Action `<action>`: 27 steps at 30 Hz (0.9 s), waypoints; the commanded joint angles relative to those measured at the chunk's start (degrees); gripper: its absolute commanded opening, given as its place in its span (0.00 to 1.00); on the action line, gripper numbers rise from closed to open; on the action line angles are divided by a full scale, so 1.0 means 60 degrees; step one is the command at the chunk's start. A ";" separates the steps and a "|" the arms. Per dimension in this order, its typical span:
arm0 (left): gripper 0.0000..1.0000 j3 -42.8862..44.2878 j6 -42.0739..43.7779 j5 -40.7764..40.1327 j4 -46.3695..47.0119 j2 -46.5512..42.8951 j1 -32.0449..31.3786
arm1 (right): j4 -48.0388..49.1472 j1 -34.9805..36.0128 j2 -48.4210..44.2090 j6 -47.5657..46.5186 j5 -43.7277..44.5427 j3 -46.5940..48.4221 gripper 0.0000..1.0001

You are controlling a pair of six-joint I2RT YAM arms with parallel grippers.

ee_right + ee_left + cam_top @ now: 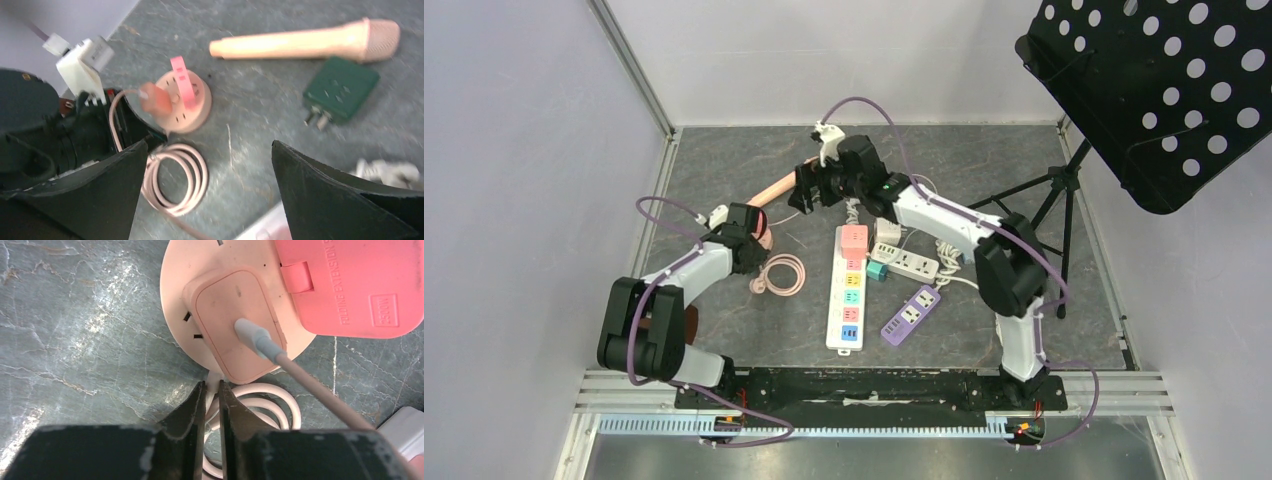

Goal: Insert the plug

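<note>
A pink plug (239,322) sits in the face of a round pink socket hub (175,285), whose hinged pink lid (350,285) stands open. The plug's cable (320,390) runs off to the lower right. My left gripper (212,385) is just below the hub, its jaws nearly together on the pale pink cord that leaves the hub's base and joins the coil (280,400). My right gripper (210,150) hangs open above the table with nothing between its fingers, looking down on the hub (192,107), the plug (155,100) and the coil (177,180). From above, the left gripper (749,235) and right gripper (809,190) are close together.
A pink microphone (300,42) and a green adapter (340,87) lie behind the hub. A long white power strip (849,290), a white strip (904,262) and a purple strip (911,314) lie mid-table. A black music stand (1164,90) rises at the right.
</note>
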 commanded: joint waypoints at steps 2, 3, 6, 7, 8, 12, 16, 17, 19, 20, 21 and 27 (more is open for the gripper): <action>0.27 0.0382 -0.0174 0.0294 -0.0384 -0.0414 0.0105 | 0.0688 -0.0474 0.1139 0.0842 -0.3309 0.1460 0.95; 0.30 0.0325 -0.0196 0.0491 -0.0405 -0.0662 0.0105 | 0.1111 -0.0502 0.0995 0.1356 -0.3960 0.1046 0.96; 0.41 0.0321 -0.0272 0.1151 -0.0750 -0.1372 0.0107 | 0.1792 -0.0514 0.0320 0.2501 -0.5262 -0.0149 0.96; 0.44 0.0405 -0.0243 0.1310 -0.1001 -0.1584 0.0105 | 0.1740 -0.0531 -0.0011 0.2674 -0.5269 -0.0557 0.96; 0.46 0.0472 -0.0214 0.1446 -0.1251 -0.1834 0.0104 | 0.1490 -0.0539 -0.0352 0.2674 -0.5173 -0.0899 0.96; 0.48 0.0773 0.0168 0.2104 -0.2067 -0.2580 0.0105 | -0.1763 -0.0629 -0.0853 0.1460 -0.4078 -0.0206 0.93; 0.49 0.1004 0.0605 0.2277 -0.2760 -0.2969 0.0105 | -0.4580 -0.0707 -0.0536 0.0400 -0.2432 0.1616 0.93; 0.49 0.1037 0.0702 0.2263 -0.2872 -0.3050 0.0105 | -0.5030 -0.0731 -0.0457 0.0192 -0.2116 0.1879 0.94; 0.50 0.1139 0.0926 0.2413 -0.2964 -0.3127 0.0105 | -0.5769 -0.0756 -0.0307 -0.0186 -0.1481 0.2263 0.94; 0.50 0.1231 0.1034 0.2507 -0.3019 -0.3103 0.0105 | -0.6173 -0.0787 -0.0263 -0.0369 -0.1079 0.2375 0.94; 0.50 0.1331 0.1069 0.2515 -0.3112 -0.3104 0.0106 | -0.6392 -0.0825 -0.0243 -0.0534 -0.0856 0.2393 0.94; 0.50 0.1807 0.1567 0.3078 -0.3092 -0.3415 0.0105 | -0.7018 -0.1400 -0.0412 -0.1242 -0.0047 0.2201 0.93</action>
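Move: The round socket, whose cord the left fingers still pinch at its root, has its middle about 6 cm straight ahead, level in height. The coiled cord lies some 3 cm back and 4 cm right of that hand, 1 cm lower. For the empty right hand, the pink cube adapter lies about 8 cm back, 10 cm right and 13 cm below; the green plug is 2 cm ahead, 2 cm right and 16 cm below, the white adapter 7 cm back, 17 cm right and 15 cm below. The round socket's cord is let go as the left fingers open to about half, and that hand rises some 9 cm, drawing slightly back and right off the socket. The open right hand swings briefly left, back, then partly forward again and to the right, ending about 7 cm right and 3 cm back, nearer the pink cube adapter, its fingers tipped more steeply down. ##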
